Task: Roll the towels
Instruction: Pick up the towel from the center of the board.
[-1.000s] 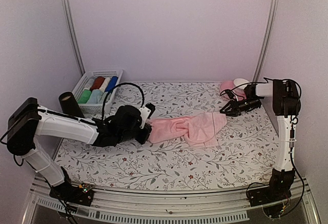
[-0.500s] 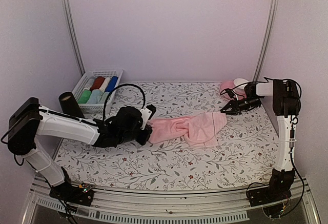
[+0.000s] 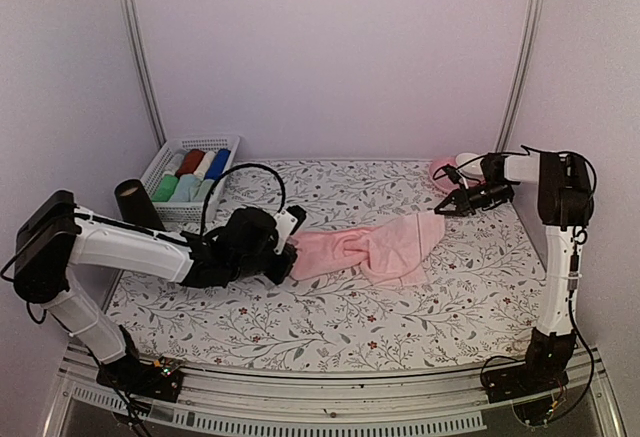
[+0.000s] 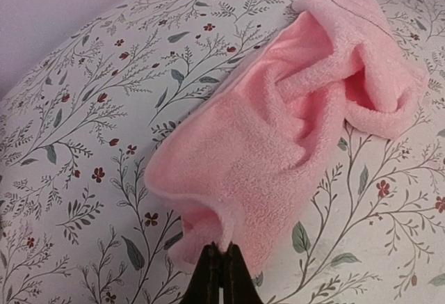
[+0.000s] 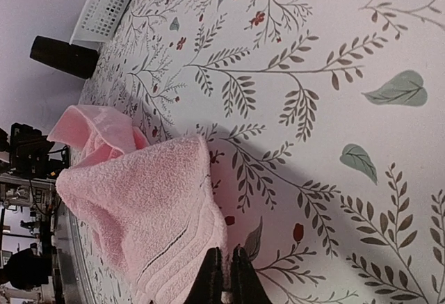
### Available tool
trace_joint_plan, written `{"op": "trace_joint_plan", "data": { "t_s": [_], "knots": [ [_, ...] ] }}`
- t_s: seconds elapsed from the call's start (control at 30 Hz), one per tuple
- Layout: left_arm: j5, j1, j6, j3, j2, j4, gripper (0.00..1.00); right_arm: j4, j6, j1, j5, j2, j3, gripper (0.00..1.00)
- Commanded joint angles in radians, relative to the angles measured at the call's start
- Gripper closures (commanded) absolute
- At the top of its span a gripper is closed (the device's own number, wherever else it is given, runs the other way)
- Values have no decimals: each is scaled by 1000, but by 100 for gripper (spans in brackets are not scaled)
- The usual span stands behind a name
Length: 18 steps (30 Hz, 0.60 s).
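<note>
A pale pink towel (image 3: pixel 372 246) lies crumpled and stretched across the middle of the flowered table. My left gripper (image 3: pixel 293 248) is shut on its left end; in the left wrist view a fold of the towel (image 4: pixel 292 123) is pinched between the closed tips of that gripper (image 4: pixel 222 254). My right gripper (image 3: pixel 444 210) is shut on the towel's far right corner. The right wrist view shows the hemmed edge of the towel (image 5: pixel 139 200) caught between the tips of the right gripper (image 5: pixel 224 257). A pale green rolled towel (image 3: pixel 166 189) lies in the basket.
A white basket (image 3: pixel 190 143) at the back left holds several rolled cloths. A black cylinder (image 3: pixel 133 203) stands beside it. A pink saucer with a white cup (image 3: pixel 447 168) sits at the back right, just behind the right gripper.
The right gripper has closed on the towel's right corner and drawn it a little toward the back right. The left arm has not moved.
</note>
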Motion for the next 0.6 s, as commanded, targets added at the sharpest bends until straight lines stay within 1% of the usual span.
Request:
{"op": "trace_joint_plan", "data": {
  "t_s": [0.0,0.23,0.37,0.57],
  "knots": [
    [52,-3,35,8,-71,4,100,40,-43,-4,35,-182,-15,97],
    [56,3,51,30,-169,-61,100,3,-147,-4,81,-355,-43,98],
    [-9,2,59,73,-219,-127,100,-1,-202,-4,125,-488,-73,98],
    [-157,-8,113,131,-319,-182,100,-15,-294,-4,188,-724,-118,98]
  ]
}}
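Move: Both hands already pinch the crumpled pink towel by its two ends. Its middle lies roughly 16 cm to the right of the left hand, 8 cm farther out and 6 cm below; from the right hand it is about 14 cm left, 8 cm back and 2 cm lower. The plate sits some 13 cm ahead of the right hand and 7 cm right, with the bowl about 15 ahead and 10 right. The basket is about 25 cm ahead of the left hand and 23 left. Keeping their pinches on the towel's two ends, both hands haul it upward from the board, the right leading with a fast rise of about 20 cm that eases a little back towards the base late on, its wrist rolling some 35 degrees so the forward side lifts. The left climbs slower at first, then quickens, some 11 cm nearly straight up. ##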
